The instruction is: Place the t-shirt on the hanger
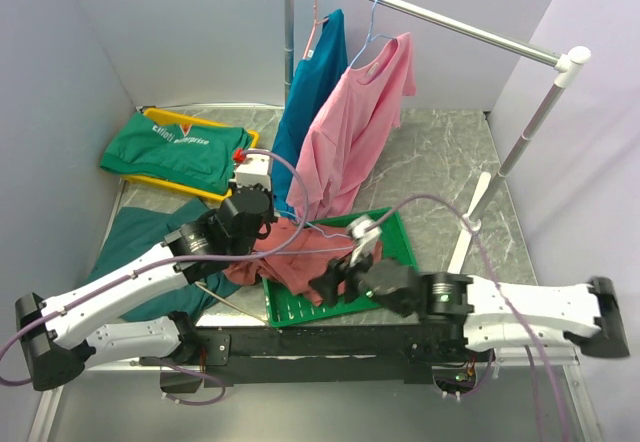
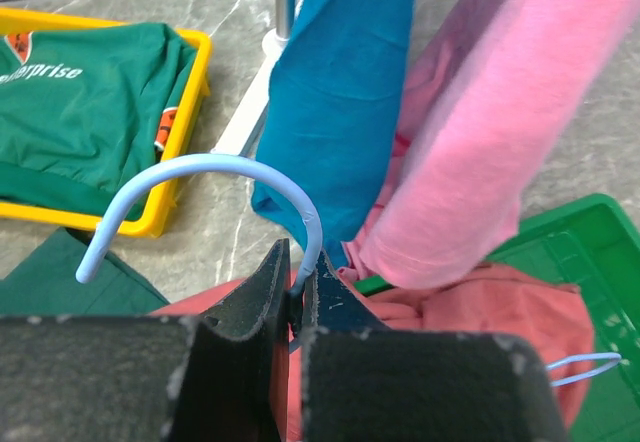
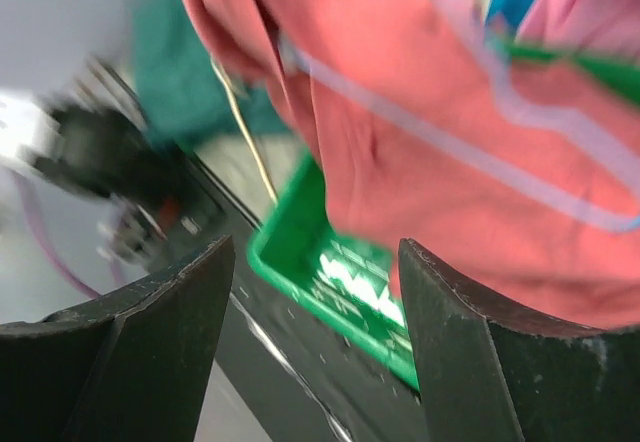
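The salmon-red t-shirt (image 1: 295, 255) lies bunched over the left edge of a green tray (image 1: 400, 247). The light blue hanger (image 2: 200, 168) pokes its curled hook up from my left gripper. My left gripper (image 2: 300, 264) is shut on the hanger's neck just below the hook, at the shirt's left end (image 1: 262, 224). One hanger arm shows at the shirt's right (image 2: 590, 367), and its wire crosses the t-shirt (image 3: 450, 142) in the blurred right wrist view. My right gripper (image 3: 315, 262) stands open over the tray, with nothing between its fingers.
A rack bar (image 1: 440, 22) at the back carries a teal t-shirt (image 1: 315, 82) and a pink t-shirt (image 1: 355, 122) that hang down to the tray. A yellow tray (image 1: 215, 194) with a folded green shirt (image 1: 170, 147) sits at the back left. A dark green garment (image 1: 135, 237) lies under my left arm.
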Robot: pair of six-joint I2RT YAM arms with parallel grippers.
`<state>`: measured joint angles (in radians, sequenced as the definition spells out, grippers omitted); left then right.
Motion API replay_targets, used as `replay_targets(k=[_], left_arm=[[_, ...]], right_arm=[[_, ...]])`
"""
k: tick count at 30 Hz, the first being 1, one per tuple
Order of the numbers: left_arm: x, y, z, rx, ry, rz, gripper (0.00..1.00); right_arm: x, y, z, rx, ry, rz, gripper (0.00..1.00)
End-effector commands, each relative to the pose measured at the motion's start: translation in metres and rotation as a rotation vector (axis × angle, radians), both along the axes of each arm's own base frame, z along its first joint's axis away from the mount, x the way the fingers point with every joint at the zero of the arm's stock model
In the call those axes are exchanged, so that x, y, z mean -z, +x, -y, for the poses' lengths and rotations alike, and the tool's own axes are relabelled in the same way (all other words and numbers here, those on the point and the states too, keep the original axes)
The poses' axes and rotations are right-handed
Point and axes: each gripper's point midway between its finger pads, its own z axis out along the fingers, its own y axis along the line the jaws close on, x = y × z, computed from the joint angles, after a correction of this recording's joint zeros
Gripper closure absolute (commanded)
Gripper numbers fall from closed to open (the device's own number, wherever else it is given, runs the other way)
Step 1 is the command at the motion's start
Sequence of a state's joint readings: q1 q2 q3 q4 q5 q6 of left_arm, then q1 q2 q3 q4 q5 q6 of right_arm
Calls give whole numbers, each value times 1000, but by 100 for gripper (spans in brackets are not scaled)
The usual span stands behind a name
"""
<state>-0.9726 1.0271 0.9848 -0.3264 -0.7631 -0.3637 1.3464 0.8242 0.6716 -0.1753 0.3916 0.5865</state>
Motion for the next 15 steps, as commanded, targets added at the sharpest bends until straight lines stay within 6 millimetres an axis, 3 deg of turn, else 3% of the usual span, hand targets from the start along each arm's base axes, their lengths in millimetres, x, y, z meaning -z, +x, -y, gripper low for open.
replay_targets(k=[1,2,4,5,15], left_arm=[[-23,7,-8,-46,-64,30,99],[-23,7,-9,-44,-70,28,99],[-23,9,-11,-38,-88,18,99],[-23,8,-11,-37,-92,17,99],[-20,6,-12,-12,-105,4,99]], right_arm=[[-1,1,-16,95,0,2,27],[13,0,-24,102,-26,-22,27],[23,-2,-37,100,-27,-42,28],[39,-3,-43,98,-73,-47,28],[74,9,-77,155,-201,-41,28]])
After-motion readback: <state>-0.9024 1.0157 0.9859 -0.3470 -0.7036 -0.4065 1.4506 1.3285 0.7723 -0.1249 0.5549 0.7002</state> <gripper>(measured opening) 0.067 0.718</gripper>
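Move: The t-shirt lies partly in the green tray, its middle some 9 cm ahead of the open right gripper, 4 cm to its left and about 16 cm below. The tray's middle is around 8 cm ahead, 4 cm right and 18 cm below that gripper. The hanger's body reaches across about 9 cm ahead of it, 3 cm left and 4 cm lower. From the left gripper, the t-shirt is roughly 6 cm back, 9 cm right and 22 cm down. Drop the right gripper about 10 cm towards the near edge of the t-shirt, carrying it some 5 cm left as it sinks, and tip its fingers more steeply down by about 15 degrees. Leave those fingers wide open, short of pinching the cloth. Keep the left gripper shut on the hanger's hook and nearly still. ##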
